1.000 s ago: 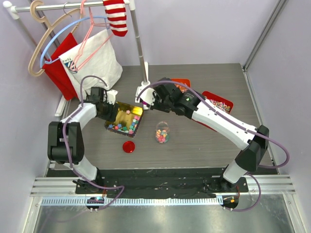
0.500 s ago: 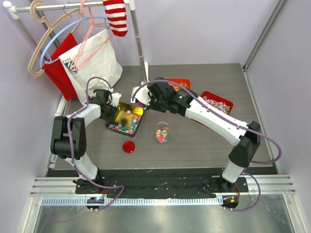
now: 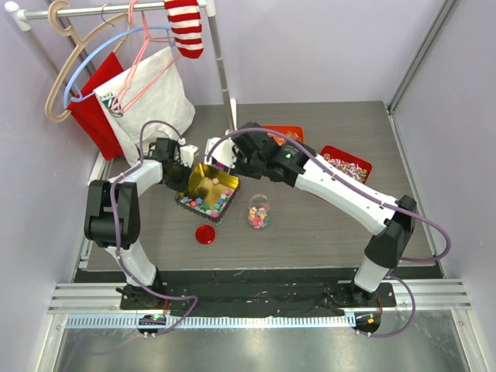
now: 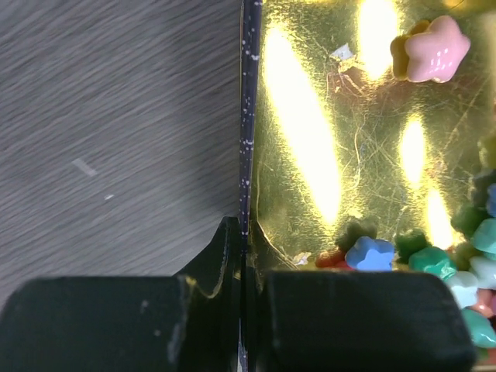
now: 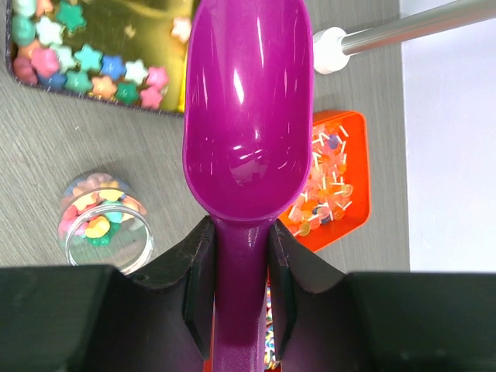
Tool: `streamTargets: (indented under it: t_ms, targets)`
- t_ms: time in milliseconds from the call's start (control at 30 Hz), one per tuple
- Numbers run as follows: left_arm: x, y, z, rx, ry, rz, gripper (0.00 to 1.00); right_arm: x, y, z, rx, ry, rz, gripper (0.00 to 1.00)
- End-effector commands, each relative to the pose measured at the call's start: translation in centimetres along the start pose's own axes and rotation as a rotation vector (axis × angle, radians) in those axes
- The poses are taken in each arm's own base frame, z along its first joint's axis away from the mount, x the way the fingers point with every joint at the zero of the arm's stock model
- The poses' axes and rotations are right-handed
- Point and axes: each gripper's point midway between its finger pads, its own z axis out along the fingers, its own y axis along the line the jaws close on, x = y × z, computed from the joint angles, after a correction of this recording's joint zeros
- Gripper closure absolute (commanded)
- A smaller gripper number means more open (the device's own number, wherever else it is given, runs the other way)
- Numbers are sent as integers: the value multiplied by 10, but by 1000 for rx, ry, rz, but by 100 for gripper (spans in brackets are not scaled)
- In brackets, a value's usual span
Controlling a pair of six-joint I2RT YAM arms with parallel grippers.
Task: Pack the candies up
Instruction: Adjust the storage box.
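The candies are small pastel stars heaped along the near side of a gold-lined tin; they also show in the left wrist view and the right wrist view. My left gripper is shut on the tin's thin left wall, one finger outside and one inside. My right gripper is shut on the handle of an empty purple scoop, which hovers by the tin's far right corner. A small glass jar holding some candies stands open to the tin's right.
A red lid lies in front of the tin. An orange tin and a red tin of other sweets sit behind my right arm. A clothes rack's foot, hangers and bags fill the back left.
My left gripper has closed onto the tin's wall, and the tin has swung slightly to the right. My right arm with the scoop has shifted left toward the tin.
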Motion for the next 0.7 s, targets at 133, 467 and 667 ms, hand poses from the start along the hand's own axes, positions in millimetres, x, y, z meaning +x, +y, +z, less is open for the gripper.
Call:
streamTargets:
  t_ms: [133, 467, 667]
  targets:
    - [-54, -21, -20, 224, -211, -92, 100, -41, -36, -46, 97, -147, 59, 99]
    - [-95, -14, -46, 243, -490, -141, 100, -43, -42, -48, 117, -145, 65, 99]
    - [-117, -16, -75, 225, -663, -154, 100, -45, -54, -53, 152, -152, 75, 99]
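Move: The storage box is already pinched by its left wall in the left hand; its middle is about 8 cm to the right and 1 cm back, some 2 cm below. The red lid sits 14 cm back and 7 cm right of that hand, a couple of centimetres lower. From the right hand, which holds the purple scoop, the box's middle is roughly 12 cm left, 3 cm ahead and 24 cm down; the candy jar is about 4 cm back, 3 cm right and 22 cm down. The storage box, its left wall kept pinched in the left fingers, is drawn about 2 cm right, then carried forward a little and lifted some 5 cm, the wrist rolling and tipping about 25 degrees so the box's far right side comes up. The right hand keeps its grip on the scoop and rises about 4 cm, making room above the box. ##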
